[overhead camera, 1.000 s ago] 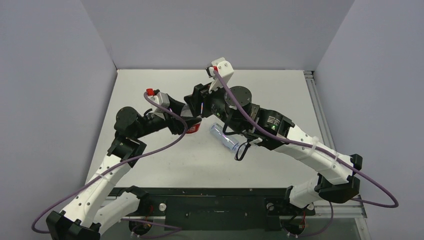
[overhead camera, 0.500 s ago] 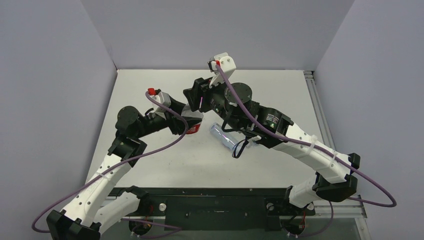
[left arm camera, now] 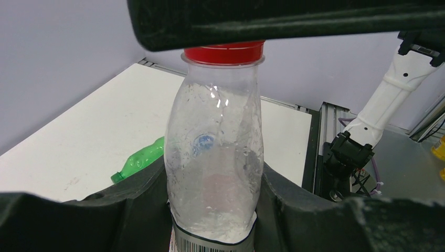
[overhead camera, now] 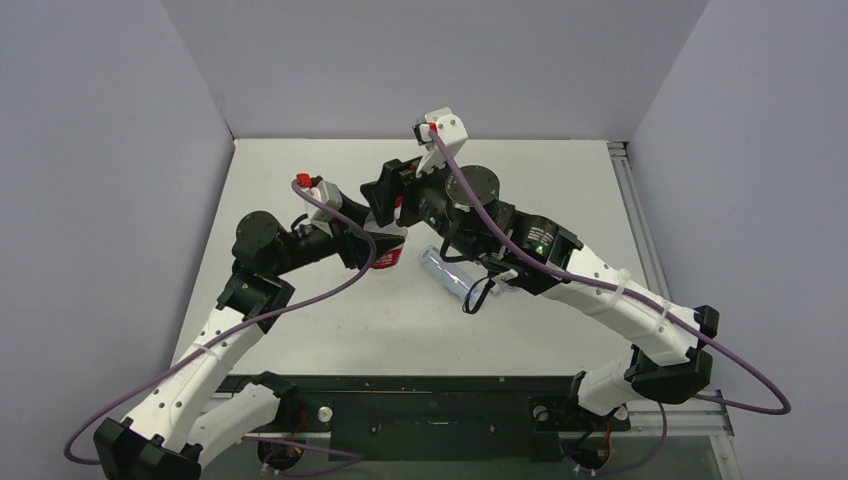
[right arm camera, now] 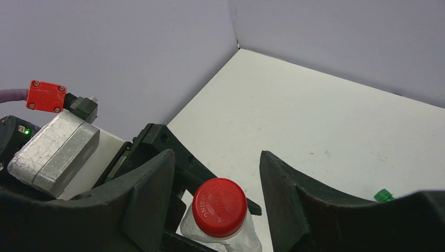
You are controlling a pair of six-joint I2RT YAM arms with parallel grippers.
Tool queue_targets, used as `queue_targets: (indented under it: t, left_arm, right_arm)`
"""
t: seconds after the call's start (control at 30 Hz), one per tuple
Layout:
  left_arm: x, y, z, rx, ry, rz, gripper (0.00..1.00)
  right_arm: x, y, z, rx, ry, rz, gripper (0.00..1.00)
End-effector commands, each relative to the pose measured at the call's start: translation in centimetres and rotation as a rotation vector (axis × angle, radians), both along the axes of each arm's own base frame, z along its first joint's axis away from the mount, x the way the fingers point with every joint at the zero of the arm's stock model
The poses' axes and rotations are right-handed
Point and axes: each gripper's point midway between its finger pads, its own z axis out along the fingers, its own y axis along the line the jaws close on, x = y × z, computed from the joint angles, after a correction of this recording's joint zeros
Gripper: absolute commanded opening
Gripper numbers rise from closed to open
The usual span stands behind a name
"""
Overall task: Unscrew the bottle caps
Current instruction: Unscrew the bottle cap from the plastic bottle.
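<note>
A clear bottle (left arm camera: 214, 142) with a red-white label stands upright between the fingers of my left gripper (left arm camera: 212, 181), which is shut on its body. Its red cap (right arm camera: 219, 207) sits on the neck. My right gripper (right arm camera: 216, 163) reaches around the cap from the side, open, with a gap showing on each side between the fingers (right arm camera: 149, 184) and the cap. In the top view both grippers meet at this bottle (overhead camera: 386, 252) in the middle of the table.
A clear bottle with a blue label (overhead camera: 447, 272) lies on the table under the right arm. A green bottle (left arm camera: 139, 160) lies on its side further off. Grey walls close in the white table (overhead camera: 560, 180) at the back and sides.
The right gripper's jaws have spread apart from the red cap, and its wrist has turned slightly. The left gripper and the bottle have stayed put.
</note>
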Motion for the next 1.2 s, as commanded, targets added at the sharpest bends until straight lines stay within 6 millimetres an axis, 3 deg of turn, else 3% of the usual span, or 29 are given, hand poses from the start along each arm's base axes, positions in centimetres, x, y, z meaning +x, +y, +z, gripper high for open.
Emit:
queue_targets:
  t: [0.0, 0.1, 0.4, 0.57, 0.8, 0.83, 0.87, 0.9, 1.0, 1.17]
  left_arm:
    - [-0.8, 0.2, 3.2, -0.048, -0.06, -0.006, 0.02]
    - [-0.7, 0.2, 3.3, -0.052, -0.055, -0.004, 0.01]
    - [-0.7, 0.1, 3.8, -0.066, -0.043, -0.007, 0.0]
    - [-0.9, 0.1, 3.7, -0.063, -0.039, -0.014, 0.0]
    - [-1.8, -0.1, 4.1, -0.075, -0.024, -0.062, 0.0]
    - [-2.2, -0.2, 4.3, -0.08, -0.016, -0.086, 0.0]
    - [-2.5, -0.3, 4.4, -0.084, -0.011, -0.097, 0.0]
    - [-2.9, -0.4, 4.6, -0.088, -0.001, -0.121, 0.0]
    - [-4.2, -0.5, 4.9, -0.094, 0.026, -0.186, 0.0]
    - [-5.4, -0.6, 5.6, -0.101, 0.049, -0.245, 0.0]
  right_arm:
    - [0.1, 0.3, 0.9, 0.051, -0.007, 0.014, 0.52]
    - [0.1, 0.3, 0.8, 0.054, -0.004, 0.016, 0.4]
    - [0.3, 0.7, 0.4, 0.067, 0.0, 0.027, 0.33]
    - [0.3, 0.2, 1.1, 0.085, -0.016, 0.014, 0.0]
    - [-1.0, -0.7, 3.2, 0.145, -0.077, 0.095, 0.0]
    - [-1.7, -0.2, 2.7, 0.145, -0.074, 0.152, 0.0]
    - [-1.8, -0.9, 4.0, 0.192, -0.101, 0.17, 0.0]
    - [-3.0, -0.1, 3.6, 0.205, -0.093, 0.268, 0.0]
    - [-4.8, -0.9, 6.3, 0.315, -0.154, 0.421, 0.0]
    - [-8.9, -1.1, 7.5, 0.317, -0.244, 0.691, 0.0]
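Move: The red cap of the bottle that the left gripper holds lies almost between the right gripper's open fingers, about 1 cm to the left and 1 cm below their midpoint, level with it fore and aft. From the left hand the cap is some 11 cm above and about 2 cm ahead. On the table, about 42 cm below the right hand, the clear bottle lies about 13 cm ahead and 14 cm right, the green bottle about 26 cm ahead and 21 cm right. Sink the right gripper about 1 cm and close its fingers on the red cap, while the left keeps its grip round the bottle. Then hold the pinch and twist the right hand counter-clockwise some 20 degrees, tilting its fingertips up a little and drawing back about 3 cm. Let the left hand bring the bottle back about 3 cm with it and rise slightly, turning a few degrees clockwise. ##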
